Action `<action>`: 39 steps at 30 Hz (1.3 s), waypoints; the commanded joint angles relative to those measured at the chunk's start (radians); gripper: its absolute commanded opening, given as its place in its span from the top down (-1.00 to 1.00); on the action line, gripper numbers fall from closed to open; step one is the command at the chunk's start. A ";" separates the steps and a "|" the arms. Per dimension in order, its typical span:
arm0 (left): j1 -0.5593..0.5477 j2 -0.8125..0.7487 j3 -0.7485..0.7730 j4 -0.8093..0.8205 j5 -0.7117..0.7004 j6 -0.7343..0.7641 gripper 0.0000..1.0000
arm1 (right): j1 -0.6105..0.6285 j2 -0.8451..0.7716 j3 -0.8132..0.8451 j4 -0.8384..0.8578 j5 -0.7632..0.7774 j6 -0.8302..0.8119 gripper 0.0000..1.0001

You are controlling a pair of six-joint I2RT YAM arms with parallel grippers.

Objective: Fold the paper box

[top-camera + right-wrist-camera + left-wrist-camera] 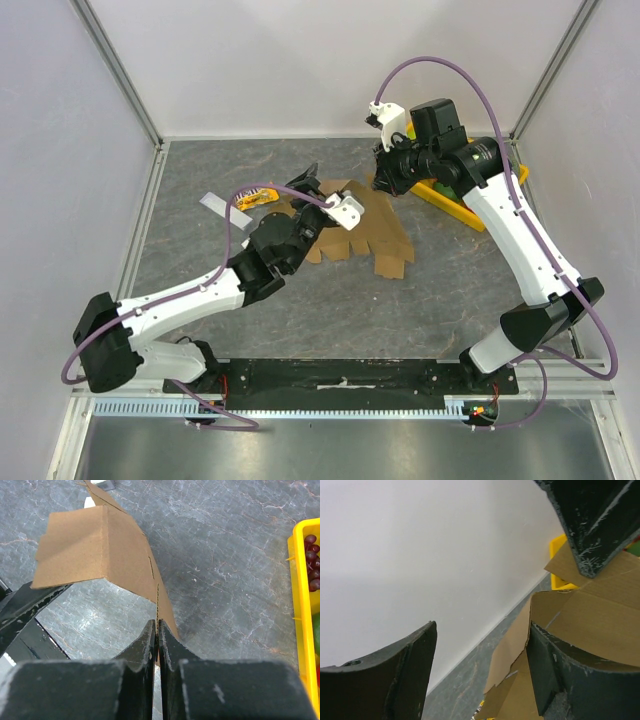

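The paper box [365, 230] is a flat brown creased cardboard sheet with flaps, held up over mid-table by its far edge. My right gripper [384, 184] is shut on that far right edge; in the right wrist view the jaws [158, 624] pinch the thin cardboard edge, and a flap [100, 545] stands folded up beyond. My left gripper [308, 186] is open at the sheet's far left side. In the left wrist view its gripper [482, 626] gapes wide, with the cardboard [590, 620] resting against its right finger [570, 680].
A yellow plastic tray [450, 198] of fruit sits at the back right behind the right gripper, and its rim shows in the right wrist view [300, 605]. A yellow snack packet [255, 200] and a grey strip [214, 203] lie left of the sheet. White walls enclose the table.
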 commanded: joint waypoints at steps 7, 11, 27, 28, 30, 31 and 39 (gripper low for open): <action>0.070 -0.071 0.061 -0.233 0.297 -0.201 -0.40 | -0.002 -0.031 0.005 0.008 -0.032 0.002 0.80; 0.101 -0.068 0.079 -0.267 0.351 -0.236 -0.38 | -0.002 -0.039 -0.004 0.013 -0.030 0.001 0.80; 0.193 -0.015 0.196 -0.448 0.620 -0.320 0.04 | -0.003 -0.054 -0.029 0.022 -0.023 -0.010 0.78; 0.195 -0.008 0.203 -0.465 0.636 -0.319 0.04 | -0.002 -0.054 -0.029 0.024 -0.021 -0.010 0.78; 0.201 -0.001 0.214 -0.489 0.646 -0.322 0.04 | -0.002 -0.054 -0.029 0.027 -0.021 -0.009 0.78; 0.204 0.004 0.223 -0.498 0.644 -0.320 0.04 | -0.002 -0.054 -0.027 0.028 -0.020 -0.007 0.78; 0.218 0.050 0.263 -0.554 0.683 -0.323 0.19 | -0.002 -0.056 -0.024 0.037 -0.027 -0.003 0.77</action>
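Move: The box's left side flap already stands between the left gripper's open fingers, its edge about 3 cm to the right, 4 cm below and some 1 cm ahead of the point midway between the pads. The right fingertips, shut on the paper box, are roughly 11 cm to the right of the left hand and 4 cm lower, 1 cm farther out. The snack packet lies about 11 cm ahead of the left hand, 16 cm left and 34 below. From the right hand the flap is some 8 cm to the left, level both ways. Work the left gripper down about 4 cm and right some 3 cm onto the box's side flap, easing up slightly midway before sinking again. Tip the fingers down a good 20 degrees and swing them clockwise about 25 as they narrow to roughly half their earlier gap, one on each side of the flap, without shutting. Keep the right gripper still and clamped on the box. ##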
